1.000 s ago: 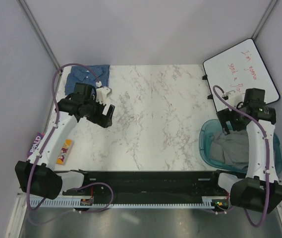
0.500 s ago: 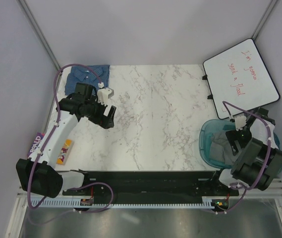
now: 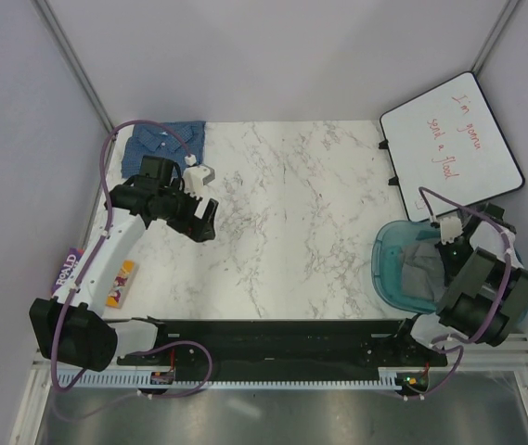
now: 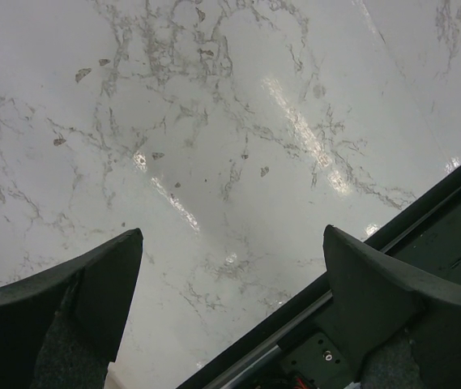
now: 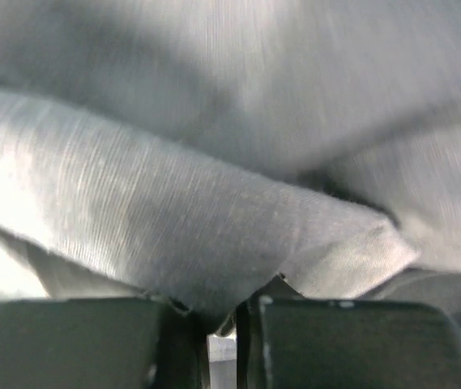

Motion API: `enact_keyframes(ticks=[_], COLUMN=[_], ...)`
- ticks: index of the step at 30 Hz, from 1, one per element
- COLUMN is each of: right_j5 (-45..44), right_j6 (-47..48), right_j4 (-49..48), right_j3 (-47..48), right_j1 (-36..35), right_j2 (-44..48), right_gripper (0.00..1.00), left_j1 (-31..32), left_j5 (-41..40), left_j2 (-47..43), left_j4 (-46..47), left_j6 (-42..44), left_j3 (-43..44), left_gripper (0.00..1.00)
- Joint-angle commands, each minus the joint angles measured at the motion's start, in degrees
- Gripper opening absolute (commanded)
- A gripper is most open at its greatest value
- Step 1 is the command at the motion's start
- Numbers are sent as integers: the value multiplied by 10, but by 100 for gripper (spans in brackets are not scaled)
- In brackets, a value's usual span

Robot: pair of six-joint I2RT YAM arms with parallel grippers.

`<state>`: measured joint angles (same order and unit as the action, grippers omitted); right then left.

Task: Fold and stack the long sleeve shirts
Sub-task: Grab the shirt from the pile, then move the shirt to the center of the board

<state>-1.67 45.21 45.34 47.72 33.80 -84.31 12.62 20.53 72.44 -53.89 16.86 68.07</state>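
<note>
The plain grey shirt [image 3: 419, 270] lies crumpled in a teal basket [image 3: 379, 264] at the right edge of the table. My right gripper [image 3: 442, 264] reaches down into the basket. In the right wrist view, the right gripper [image 5: 222, 312] is shut on a fold of the grey shirt [image 5: 214, 219], and cloth fills the frame. The blue checked shirt [image 3: 161, 139] lies folded at the far left corner. My left gripper [image 3: 206, 215] hovers over the bare marble left of centre, and the left gripper [image 4: 232, 235] stands open with nothing between its fingers.
A whiteboard [image 3: 454, 139] with red writing leans at the far right. A colourful book [image 3: 121, 282] lies near the left edge, partly under the left arm. A black rail [image 3: 282, 334] runs along the table's front edge.
The right arm has swung back and down into the basket, and its jaws have closed on the grey shirt. The left gripper has barely shifted.
</note>
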Motion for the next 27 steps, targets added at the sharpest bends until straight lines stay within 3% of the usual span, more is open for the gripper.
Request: enact_keyframes(ticks=[1, 5, 10, 13, 14, 17, 21, 23, 27], right_j5=[132, 240, 416, 459, 457, 456, 439, 413, 382], right_j6=[22, 12, -51, -150, -212, -315, -475, -517, -672], right_j4=[140, 237, 302, 283, 268, 167, -10, -44, -159], right_j3=[103, 313, 516, 629, 669, 696, 679, 699, 680], right_j1=[21, 25, 20, -45, -103, -215, -341, -432, -461], right_j2=[89, 164, 140, 104, 89, 78, 62, 32, -7], right_gripper=[0, 0, 0, 0, 0, 0, 0, 0, 0], left_j1=[-1, -1, -18, -58, -85, -145, -179, -192, -204], left_j5=[32, 46, 57, 89, 98, 142, 151, 157, 168], left_j2=[-14, -21, -23, -21, -20, -11, -13, -19, -27], left_j4=[5, 6, 9, 12, 13, 13, 15, 15, 13], left_j6=[7, -4, -26, -46, -55, -71, -78, -84, -91], left_j3=[21, 38, 65, 83, 93, 114, 123, 121, 120], left_gripper=[99, 99, 99, 99, 99, 99, 99, 100, 99])
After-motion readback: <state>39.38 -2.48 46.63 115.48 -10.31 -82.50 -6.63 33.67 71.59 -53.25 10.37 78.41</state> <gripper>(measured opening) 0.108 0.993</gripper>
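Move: Down in the teal bin, the right hand already has the grey shirt pinched. The open middle of the table, where the shirt is headed, lies about 50 cm to that hand's left and 14 cm farther out. The whiteboard lies some 37 cm ahead, level sideways. From the left hand, the table's middle is roughly 5 cm ahead, 14 cm right and 17 cm below. Hauling the gripped shirt up out of the bin, the right hand rises about 44 cm, quickly at first and drifting forward, then swings some 30 cm left over the table's right half. Its wrist tips up and rolls until the down-pointing fingers face left and forward, still shut on the cloth. The empty left hand rises a little and shifts left and forward, fingers wide open. ##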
